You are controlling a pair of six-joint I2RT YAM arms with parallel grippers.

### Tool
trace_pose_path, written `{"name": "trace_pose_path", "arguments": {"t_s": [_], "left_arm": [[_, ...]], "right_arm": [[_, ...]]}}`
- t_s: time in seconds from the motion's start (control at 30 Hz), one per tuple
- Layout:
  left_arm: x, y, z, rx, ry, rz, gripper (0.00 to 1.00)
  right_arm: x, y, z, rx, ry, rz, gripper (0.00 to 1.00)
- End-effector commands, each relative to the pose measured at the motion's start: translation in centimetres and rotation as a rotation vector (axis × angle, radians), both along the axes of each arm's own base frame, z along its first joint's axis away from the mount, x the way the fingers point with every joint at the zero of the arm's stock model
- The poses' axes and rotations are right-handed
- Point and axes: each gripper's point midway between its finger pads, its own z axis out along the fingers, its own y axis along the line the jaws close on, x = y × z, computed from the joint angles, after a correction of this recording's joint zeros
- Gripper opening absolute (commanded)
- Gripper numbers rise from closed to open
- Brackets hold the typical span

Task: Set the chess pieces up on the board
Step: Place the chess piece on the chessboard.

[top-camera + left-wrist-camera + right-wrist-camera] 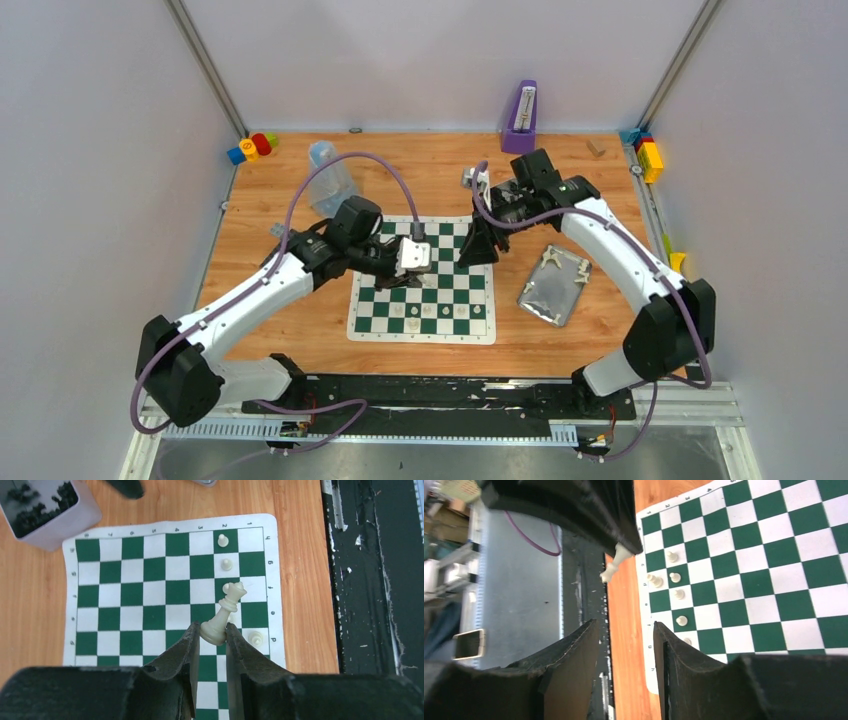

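Observation:
The green-and-white board (470, 300) (150, 595) (774, 555) lies flat at the table's middle. My left gripper (438, 256) (212, 630) hovers over its middle squares, shut on the base of a cream queen (226, 611), which leans tilted beyond the fingertips. The same queen (615, 562) shows hanging from the left fingers (589, 510) in the right wrist view. Several cream pawns (223, 540) (675, 577) stand in one line along the board's near edge. My right gripper (478, 258) (624, 625) is open over the board's rim, with nothing between its fingers.
A grey box of dark pieces (45, 510) stands off the board's far corner. A silvery tray (553, 285) lies right of the board and a clear plastic container (328, 180) at back left. A purple object (521, 118) and coloured blocks (252, 147) (648, 155) line the back.

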Motion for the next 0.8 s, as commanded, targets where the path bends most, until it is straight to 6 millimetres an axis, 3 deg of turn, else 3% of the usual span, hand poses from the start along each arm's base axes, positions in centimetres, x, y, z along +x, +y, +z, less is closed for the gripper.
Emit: {"name": "trace_pose_path", "arguments": {"t_s": [0.0,0.13,0.4,0.77], "left_arm": [[-0.3,0.7,1.1,-0.08,0.165,0.072,0.0],[-0.5,1.0,2.1,-0.132,0.241,0.073,0.0],[-1.6,0.4,3.0,-0.19,0.355,0.026,0.0],[-1.2,0.0,2.8,-0.184,0.418,0.029,0.0]], "right_arm": [[0.7,1.2,0.5,0.013,-0.253,-0.048,0.46],[-0.4,2.6,0.0,0.012,-0.338,-0.017,0.46],[-0.5,4.9,0.0,-0.021,-0.47,0.022,0.45],[-2.3,5.3,-0.1,-0.028,-0.576,0.081,0.43]]}}
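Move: The left hand holds the white chess piece, its middle about 5 cm left of the right fingertips, 4 cm back and 5 cm below; the right fingertips lie some 7 cm right of the left hand, 3 cm ahead and 4 cm above. The nearest pawn stands about 8 cm back and 21 cm below the right hand, level sideways; the back-rank piece is some 9 cm left and 10 cm back, equally low. Open right hand goes 5 cm left towards the held piece, rolling; left hand rolls it some 25 degrees. ##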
